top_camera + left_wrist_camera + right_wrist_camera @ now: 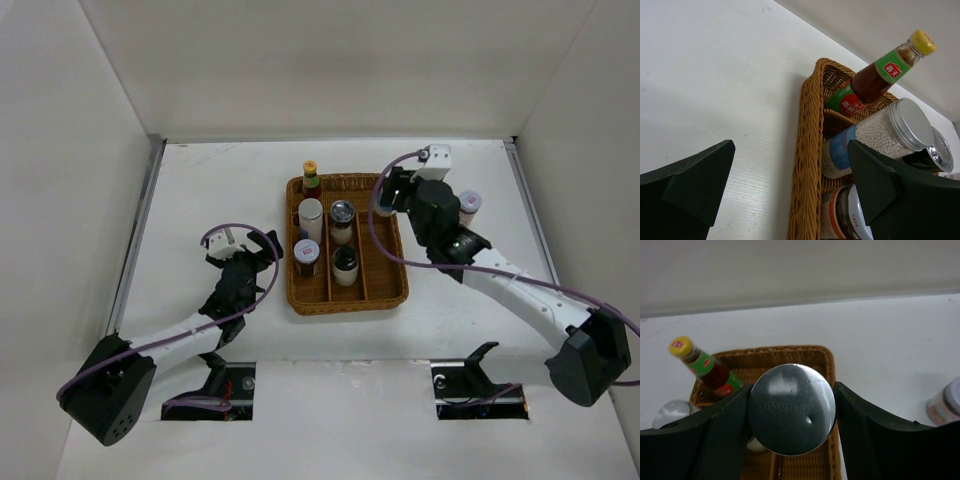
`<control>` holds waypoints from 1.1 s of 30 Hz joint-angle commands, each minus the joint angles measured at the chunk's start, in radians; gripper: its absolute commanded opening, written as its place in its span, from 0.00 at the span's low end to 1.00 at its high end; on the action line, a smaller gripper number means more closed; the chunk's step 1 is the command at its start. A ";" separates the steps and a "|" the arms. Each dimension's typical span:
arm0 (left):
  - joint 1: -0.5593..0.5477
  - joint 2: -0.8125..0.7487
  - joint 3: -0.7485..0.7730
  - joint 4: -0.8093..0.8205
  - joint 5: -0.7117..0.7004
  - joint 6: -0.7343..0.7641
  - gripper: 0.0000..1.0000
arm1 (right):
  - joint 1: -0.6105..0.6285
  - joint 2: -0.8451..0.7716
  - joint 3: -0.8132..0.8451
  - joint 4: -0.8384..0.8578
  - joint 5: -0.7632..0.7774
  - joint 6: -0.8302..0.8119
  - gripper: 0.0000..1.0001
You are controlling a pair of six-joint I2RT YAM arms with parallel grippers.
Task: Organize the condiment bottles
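My right gripper [791,412] is shut on a jar with a round silver lid [790,400], both fingers pressed against the lid's sides, above the right compartment of the brown wicker tray [812,352]. In the top view this gripper [397,192] hangs over the tray's [400,285] back right corner and the jar's pale lower part shows beside it. The tray holds a red-sauce bottle with a yellow cap [311,177], a white cylinder [311,218], a chrome-topped shaker [343,214], a black-capped shaker [345,263] and a white-lidded spice jar [307,255]. My left gripper [250,262] stands open and empty just left of the tray.
One more jar [468,207] stands on the table to the right of the right arm, also seen in the right wrist view [945,407]. The left wrist view looks along the tray's left rim [807,165] past the sauce bottle [867,85] and a blue-labelled jar [875,132].
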 commanded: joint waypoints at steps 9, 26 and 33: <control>0.010 -0.014 0.005 0.031 0.013 -0.012 1.00 | 0.063 0.170 -0.074 0.152 -0.006 0.057 0.54; -0.002 -0.001 0.006 0.042 0.019 -0.020 1.00 | -0.055 -0.064 -0.177 0.110 0.077 0.106 1.00; -0.008 -0.005 0.002 0.040 0.028 -0.029 1.00 | -0.378 0.084 -0.183 0.080 0.189 0.146 1.00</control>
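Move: The right hand holds the white canister; its free spot, the basket's right compartment, is about 4 cm left and 19 cm below, neither ahead nor back. Left of that spot by some 11 cm is the dark-lidded jar, level with it; the black-capped bottle is about 10 cm left and 12 cm nearer. The purple-lidded jar is roughly 23 cm right of the hand, 7 cm farther out. From the left hand, the spot is about 40 cm right, 8 cm ahead, slightly below. Right hand lowers the white canister 13 cm into the basket, opens, rises, sweeps 18 cm right towards purple-lidded jar. ##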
